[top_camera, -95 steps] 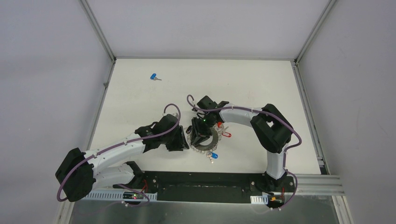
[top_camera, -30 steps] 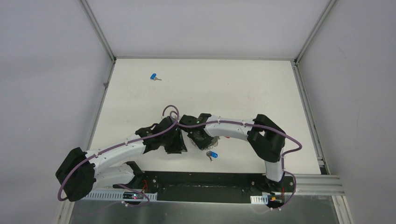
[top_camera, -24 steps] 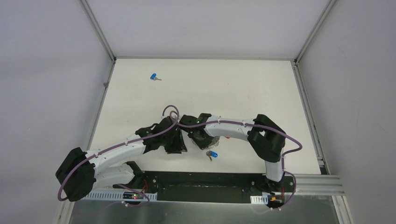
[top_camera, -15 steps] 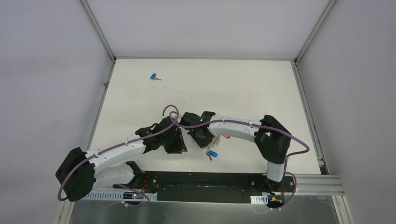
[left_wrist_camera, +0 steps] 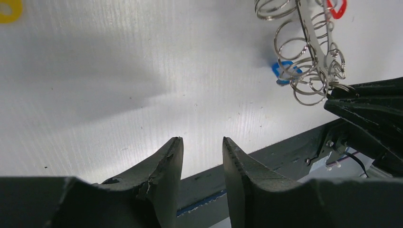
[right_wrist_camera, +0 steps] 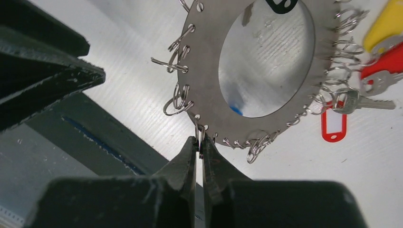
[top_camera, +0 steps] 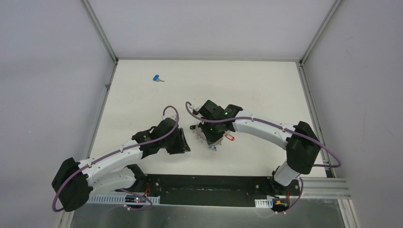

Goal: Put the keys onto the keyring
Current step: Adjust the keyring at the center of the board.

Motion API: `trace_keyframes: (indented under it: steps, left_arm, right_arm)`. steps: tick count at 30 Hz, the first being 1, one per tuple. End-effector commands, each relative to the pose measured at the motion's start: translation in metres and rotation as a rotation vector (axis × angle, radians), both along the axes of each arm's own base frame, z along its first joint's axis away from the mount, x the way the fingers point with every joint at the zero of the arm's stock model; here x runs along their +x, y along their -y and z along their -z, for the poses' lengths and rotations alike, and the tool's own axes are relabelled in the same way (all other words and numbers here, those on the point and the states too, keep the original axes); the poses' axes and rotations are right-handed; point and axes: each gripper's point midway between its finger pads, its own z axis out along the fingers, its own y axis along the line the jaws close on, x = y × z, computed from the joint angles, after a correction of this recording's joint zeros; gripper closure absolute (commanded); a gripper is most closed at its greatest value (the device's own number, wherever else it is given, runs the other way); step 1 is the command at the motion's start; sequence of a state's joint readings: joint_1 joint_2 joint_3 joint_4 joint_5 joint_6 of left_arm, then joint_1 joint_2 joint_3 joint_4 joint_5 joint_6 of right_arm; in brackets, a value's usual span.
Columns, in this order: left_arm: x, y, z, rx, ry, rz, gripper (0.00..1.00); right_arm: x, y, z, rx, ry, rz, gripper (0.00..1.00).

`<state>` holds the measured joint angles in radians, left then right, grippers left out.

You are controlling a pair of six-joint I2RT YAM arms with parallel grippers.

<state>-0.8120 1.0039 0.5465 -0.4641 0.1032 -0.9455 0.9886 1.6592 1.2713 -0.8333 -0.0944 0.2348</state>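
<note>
The keyring (right_wrist_camera: 209, 45) is a flat grey metal disc with a big hole, fringed with small split rings and keys. It hangs tilted above the white table. My right gripper (right_wrist_camera: 199, 140) is shut on one small split ring at its rim; from above, the right gripper (top_camera: 209, 137) covers most of the keyring (top_camera: 216, 141). In the left wrist view the keyring (left_wrist_camera: 311, 52) shows edge-on at the upper right. My left gripper (left_wrist_camera: 202, 141) stands open and empty, to the left of the ring and apart from it. A loose blue key (top_camera: 156, 78) lies far back left.
A red tag (right_wrist_camera: 332, 126), a yellow head (right_wrist_camera: 387, 23) and a silver key (right_wrist_camera: 361, 99) hang at the ring's far side. A yellow piece (left_wrist_camera: 9, 9) lies on the table, cut off by the corner. The dark base rail (top_camera: 214, 183) runs along the near edge.
The right gripper has pulled back and to the right, away from the left gripper, and taken the keyring with it off the table. Its elbow has swung right. The left arm shifted slightly.
</note>
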Motion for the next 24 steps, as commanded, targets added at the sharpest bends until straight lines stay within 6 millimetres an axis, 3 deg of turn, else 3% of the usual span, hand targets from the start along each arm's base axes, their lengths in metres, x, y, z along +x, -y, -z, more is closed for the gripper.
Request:
trace_keyframes:
  steps: [1,9,15,20,24]
  left_arm:
    - [0.013,0.003,-0.034,-0.046,0.149,0.018,0.62]
    - [0.018,-0.007,-0.076,-0.126,0.317,0.000,0.61]
    - [0.017,-0.016,-0.082,-0.158,0.361,-0.034,0.60]
    - [0.014,-0.017,-0.078,-0.170,0.349,-0.041,0.60]
    - [0.014,-0.015,-0.075,-0.167,0.335,-0.040,0.60]
  right_arm:
    - [0.001,-0.014,-0.049,0.192,0.110,-0.114,1.00]
    - [-0.002,-0.004,-0.073,0.325,0.224,-0.235,1.00]
    - [0.000,0.004,-0.081,0.380,0.306,-0.246,1.00]
    - [0.003,0.008,-0.075,0.392,0.284,-0.212,1.00]
    - [0.001,0.010,-0.054,0.378,0.168,-0.164,1.00]
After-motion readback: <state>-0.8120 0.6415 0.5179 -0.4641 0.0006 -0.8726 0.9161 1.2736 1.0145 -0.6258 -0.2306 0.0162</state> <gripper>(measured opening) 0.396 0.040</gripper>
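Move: The right hand already pinches the keyring's near edge, raised off the board; the keyring's middle lies about 5 cm ahead of the hand, 0 cm sideways and some 3 cm lower. From the right hand, the black tag is roughly 7 cm ahead, 6 cm left and 7 cm down, and the red tag 3 cm ahead, 8 cm right and 7 cm down. From the empty left hand, the keyring's middle is about 7 cm ahead and 10 cm right, nearly level. Still pinching the keyring, the right hand lifts 5 cm, tilting fingertips leftward; the left rises about 7 cm. ##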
